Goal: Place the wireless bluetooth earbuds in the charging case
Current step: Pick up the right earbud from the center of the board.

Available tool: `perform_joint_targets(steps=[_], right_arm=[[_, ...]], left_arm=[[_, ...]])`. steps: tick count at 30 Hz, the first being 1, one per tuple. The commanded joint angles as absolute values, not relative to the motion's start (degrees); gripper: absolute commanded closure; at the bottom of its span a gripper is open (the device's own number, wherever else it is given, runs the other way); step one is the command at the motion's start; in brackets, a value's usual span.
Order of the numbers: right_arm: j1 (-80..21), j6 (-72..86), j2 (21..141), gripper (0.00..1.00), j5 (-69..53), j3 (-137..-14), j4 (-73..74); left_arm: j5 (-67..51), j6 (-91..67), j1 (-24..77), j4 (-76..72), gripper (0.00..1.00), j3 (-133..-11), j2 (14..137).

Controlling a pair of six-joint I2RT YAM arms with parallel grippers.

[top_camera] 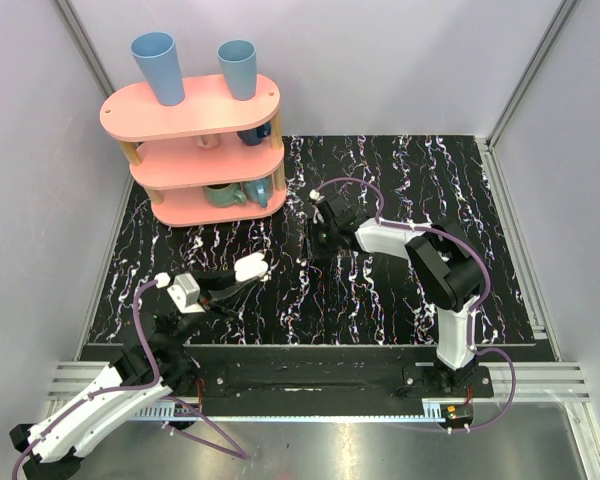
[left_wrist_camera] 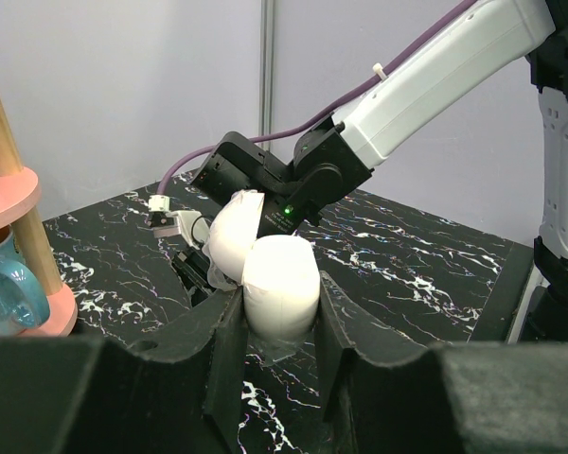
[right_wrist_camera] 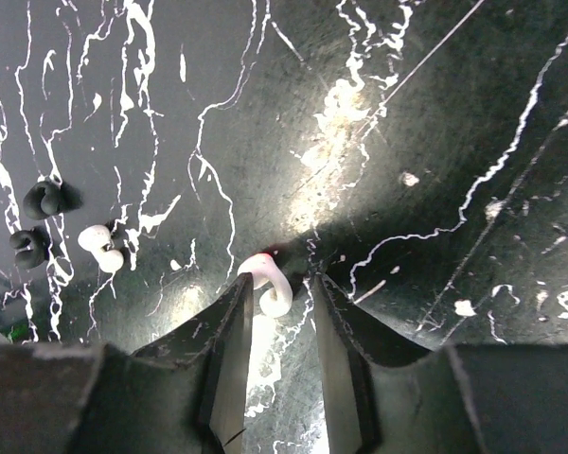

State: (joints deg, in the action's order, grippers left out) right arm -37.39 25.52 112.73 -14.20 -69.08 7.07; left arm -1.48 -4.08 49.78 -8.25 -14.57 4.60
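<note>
The charging case (left_wrist_camera: 280, 284) is white and glossy, with its lid (left_wrist_camera: 232, 236) tipped open to the left. My left gripper (left_wrist_camera: 280, 326) is shut on the case's body and holds it above the table; from above, the case (top_camera: 252, 266) shows left of centre. My right gripper (right_wrist_camera: 282, 288) points down at the black marbled table, open. One white earbud (right_wrist_camera: 270, 284) lies between its fingertips, touching the left finger (right_wrist_camera: 235, 312), with a gap to the right one. A second earbud (right_wrist_camera: 101, 248) lies on the table to the left.
A pink three-tier shelf (top_camera: 195, 115) with blue cups and mugs stands at the back left. Two small black curled pieces (right_wrist_camera: 43, 199) lie near the second earbud. The right arm (left_wrist_camera: 426, 85) reaches across just behind the held case.
</note>
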Motion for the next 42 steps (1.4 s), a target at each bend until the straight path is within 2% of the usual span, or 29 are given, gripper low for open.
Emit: perform_joint_targets(steps=[1, 11, 15, 17, 21, 32, 42], right_arm=[[-38.06, 24.17, 114.43, 0.64, -14.50, -69.17, 7.03], [-38.23, 23.64, 113.99, 0.76, -16.17, -69.26, 6.42], [-38.23, 23.64, 113.56, 0.86, -17.84, -68.73, 5.80], [-38.14, 23.55, 113.29, 0.94, -18.45, -68.64, 5.54], [-38.23, 22.77, 111.71, 1.00, -20.04, -68.29, 5.45], [-38.23, 13.63, 93.44, 1.00, -21.01, -62.77, 3.69], [-41.65, -2.89, 72.52, 1.00, -12.58, -54.94, 0.53]], left_arm=[[-1.14, -4.22, 49.92, -10.55, 1.00, -16.00, 4.75], [-1.14, -4.39, 49.92, -10.46, 1.00, -16.00, 4.75], [-1.14, -4.39, 49.92, -10.28, 1.00, -16.08, 4.75], [-1.06, -4.39, 49.92, -10.37, 1.00, -16.08, 4.75], [-1.23, -4.48, 49.92, -10.28, 1.00, -16.08, 4.83], [-1.14, -4.31, 49.92, -10.02, 1.00, -16.35, 4.57], [-1.93, -4.75, 49.92, -9.49, 1.00, -16.87, 4.92]])
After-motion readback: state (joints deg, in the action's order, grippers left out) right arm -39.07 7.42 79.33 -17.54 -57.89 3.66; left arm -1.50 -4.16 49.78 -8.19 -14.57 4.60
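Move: The right earbud lies almost between the right gripper's open fingertips, about 1 cm to their left, 1 cm back and 1 cm below. The other white earbud is roughly 9 cm left and 5 cm back, and the pair of black tips about 13 cm left and 8 cm back, all on the board. From the left gripper, the right earbud is some 17 cm ahead, 8 cm right and 26 cm below. Ease the right gripper a centimetre or so left and back at board height while closing the fingers, and pinch the right earbud. Then lift it quickly off the board, about 18 cm, drawing back some 3 cm and slightly right as you rise, and tip the fingers upward about 30 degrees with a small counter-clockwise turn. ##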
